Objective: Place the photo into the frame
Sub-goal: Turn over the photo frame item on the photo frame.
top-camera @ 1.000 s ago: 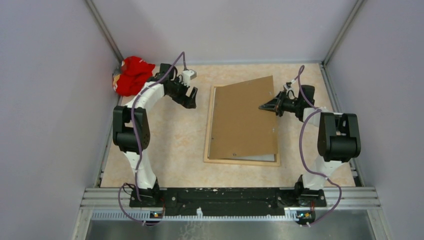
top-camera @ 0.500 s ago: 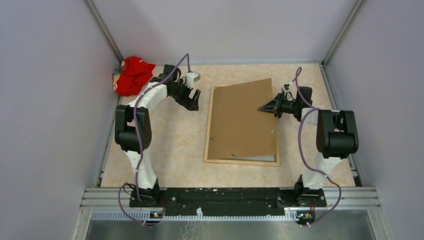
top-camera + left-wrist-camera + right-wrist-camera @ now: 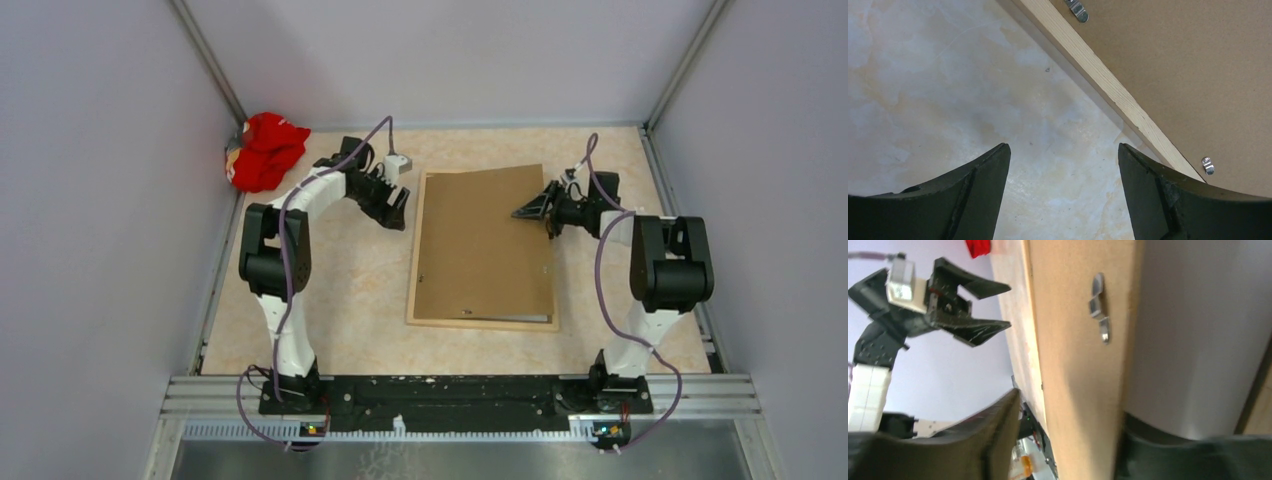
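Note:
The light-wood frame point(image 3: 414, 260) lies flat mid-table, and a brown backing board point(image 3: 485, 240) covers its opening with its right edge still raised. Only a pale strip of the photo point(image 3: 512, 317) shows, at the board's near edge. My right gripper point(image 3: 530, 208) is at the board's far right edge. In the right wrist view its jaws point(image 3: 1070, 410) stand open around the board point(image 3: 1073, 340), with a gap at the left finger point(image 3: 993, 430) and a grey surface point(image 3: 1198, 340) beyond. My left gripper point(image 3: 397, 205) hovers open just left of the frame's rail point(image 3: 1108, 85), over bare table point(image 3: 1063, 150).
A red cloth point(image 3: 265, 150) is bunched in the far left corner. Small metal clips point(image 3: 1207, 165) sit along the board's edge by the rail. Grey walls close in the table on three sides. A metal rail point(image 3: 460, 395) with the arm bases runs along the near edge.
The board's right edge has come down toward the frame but is still raised. My right gripper has opened off its edge. My left gripper has moved right, up to the frame's left rail.

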You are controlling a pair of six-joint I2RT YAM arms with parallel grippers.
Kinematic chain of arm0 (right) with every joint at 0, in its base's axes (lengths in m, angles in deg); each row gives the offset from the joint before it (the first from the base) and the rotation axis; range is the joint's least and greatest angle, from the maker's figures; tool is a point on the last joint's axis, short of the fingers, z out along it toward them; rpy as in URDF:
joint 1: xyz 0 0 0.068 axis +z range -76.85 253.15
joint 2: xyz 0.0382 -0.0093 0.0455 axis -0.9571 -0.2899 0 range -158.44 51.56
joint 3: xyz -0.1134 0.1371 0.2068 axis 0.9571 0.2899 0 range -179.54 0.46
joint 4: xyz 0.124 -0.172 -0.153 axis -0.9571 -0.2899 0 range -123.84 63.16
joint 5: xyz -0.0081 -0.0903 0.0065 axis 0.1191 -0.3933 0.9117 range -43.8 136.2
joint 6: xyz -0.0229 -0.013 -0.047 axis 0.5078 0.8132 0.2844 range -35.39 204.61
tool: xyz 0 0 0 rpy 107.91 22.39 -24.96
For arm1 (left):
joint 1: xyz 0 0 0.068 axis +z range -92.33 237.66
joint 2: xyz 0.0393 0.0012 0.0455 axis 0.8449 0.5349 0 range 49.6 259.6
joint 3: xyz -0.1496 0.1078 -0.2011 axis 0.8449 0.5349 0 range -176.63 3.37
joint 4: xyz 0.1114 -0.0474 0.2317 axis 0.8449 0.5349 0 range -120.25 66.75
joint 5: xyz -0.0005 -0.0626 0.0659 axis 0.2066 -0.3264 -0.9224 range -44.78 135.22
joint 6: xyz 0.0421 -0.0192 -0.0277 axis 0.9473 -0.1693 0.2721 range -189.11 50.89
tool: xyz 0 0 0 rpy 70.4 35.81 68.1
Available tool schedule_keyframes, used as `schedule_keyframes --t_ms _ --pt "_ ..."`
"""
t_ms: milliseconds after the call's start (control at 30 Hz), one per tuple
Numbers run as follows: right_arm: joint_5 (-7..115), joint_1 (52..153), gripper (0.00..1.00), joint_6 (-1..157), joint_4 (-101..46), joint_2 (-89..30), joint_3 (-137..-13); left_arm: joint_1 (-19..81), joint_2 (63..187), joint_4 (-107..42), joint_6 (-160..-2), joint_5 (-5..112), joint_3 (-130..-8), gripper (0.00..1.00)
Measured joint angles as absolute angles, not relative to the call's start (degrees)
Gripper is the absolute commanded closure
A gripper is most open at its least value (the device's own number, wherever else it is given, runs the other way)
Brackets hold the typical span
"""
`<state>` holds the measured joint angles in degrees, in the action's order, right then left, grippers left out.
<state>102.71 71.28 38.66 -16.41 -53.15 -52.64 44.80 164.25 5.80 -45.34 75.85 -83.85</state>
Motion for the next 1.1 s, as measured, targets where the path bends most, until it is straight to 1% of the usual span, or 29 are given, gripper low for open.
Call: schedule_keyframes --t_ms 133,167,200,367,600,733,967,1033,1100 --pt "97.83 72.26 0.16 43.27 -23.25 -53.1 -55.51 44.8 164.25 5.8 -45.08 75.88 -83.85 0.14" --pt "95.74 72.81 0.06 44.99 -25.39 -53.01 -56.47 44.8 164.25 5.8 -44.99 75.88 -83.85 0.14" --pt "93.77 73.16 0.02 46.33 -27.38 -52.8 -57.26 44.8 164.25 5.82 -44.93 75.88 -83.85 0.13" --pt "81.92 78.14 0.01 53.32 -38.72 -51.4 -62.65 44.8 164.25 6.91 -44.31 76.2 -83.87 0.13" --pt "70.05 82.67 0.01 58.11 -48.08 -50.94 -67.09 44.8 164.25 8.14 -43.26 76.23 -83.89 0.13" --pt "65.73 84.35 0.01 59.11 -51.25 -50.89 -67.55 44.8 164.25 8.62 -43.09 76.12 -83.98 0.14" --pt "62.06 84.74 0.01 60.1 -55.66 -49.69 -68.75 44.8 164.25 8.82 -43.0 75.81 -83.98 0.14" --pt "60.9 85.07 0.01 60.6 -57.06 -49.39 -70.57 44.8 164.25 8.84 -43.0 75.79 -83.98 0.11" --pt "59.74 85.77 0.01 61.26 -58.5 -49.17 -72.47 44.8 164.25 8.86 -42.98 75.79 -83.98 0.06"
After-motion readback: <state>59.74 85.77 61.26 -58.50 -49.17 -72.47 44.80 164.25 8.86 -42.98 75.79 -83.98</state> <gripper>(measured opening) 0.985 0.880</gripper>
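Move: Just right of the fingertips, some 3 cm off and level with them fore and aft, is the raised right edge of the backing board, which the right hand's part-open fingers straddle. The board's middle lies about 9 cm left, 6 cm back and 5 cm below. The frame's right rail runs about 4 cm to the right, its middle 7 cm back and 5 cm down. From the left hand, the board's middle is roughly 15 cm right and 5 cm back. Spreading its fingers from part open to fully wide, the right hand lets go of the backing board's right edge and rolls some 45 degrees, left side down, so that the fingers swing from pointing left to pointing mostly down over that edge. Meanwhile it sinks about 3.5 cm towards the board, then lifts about 2.5 cm again. ##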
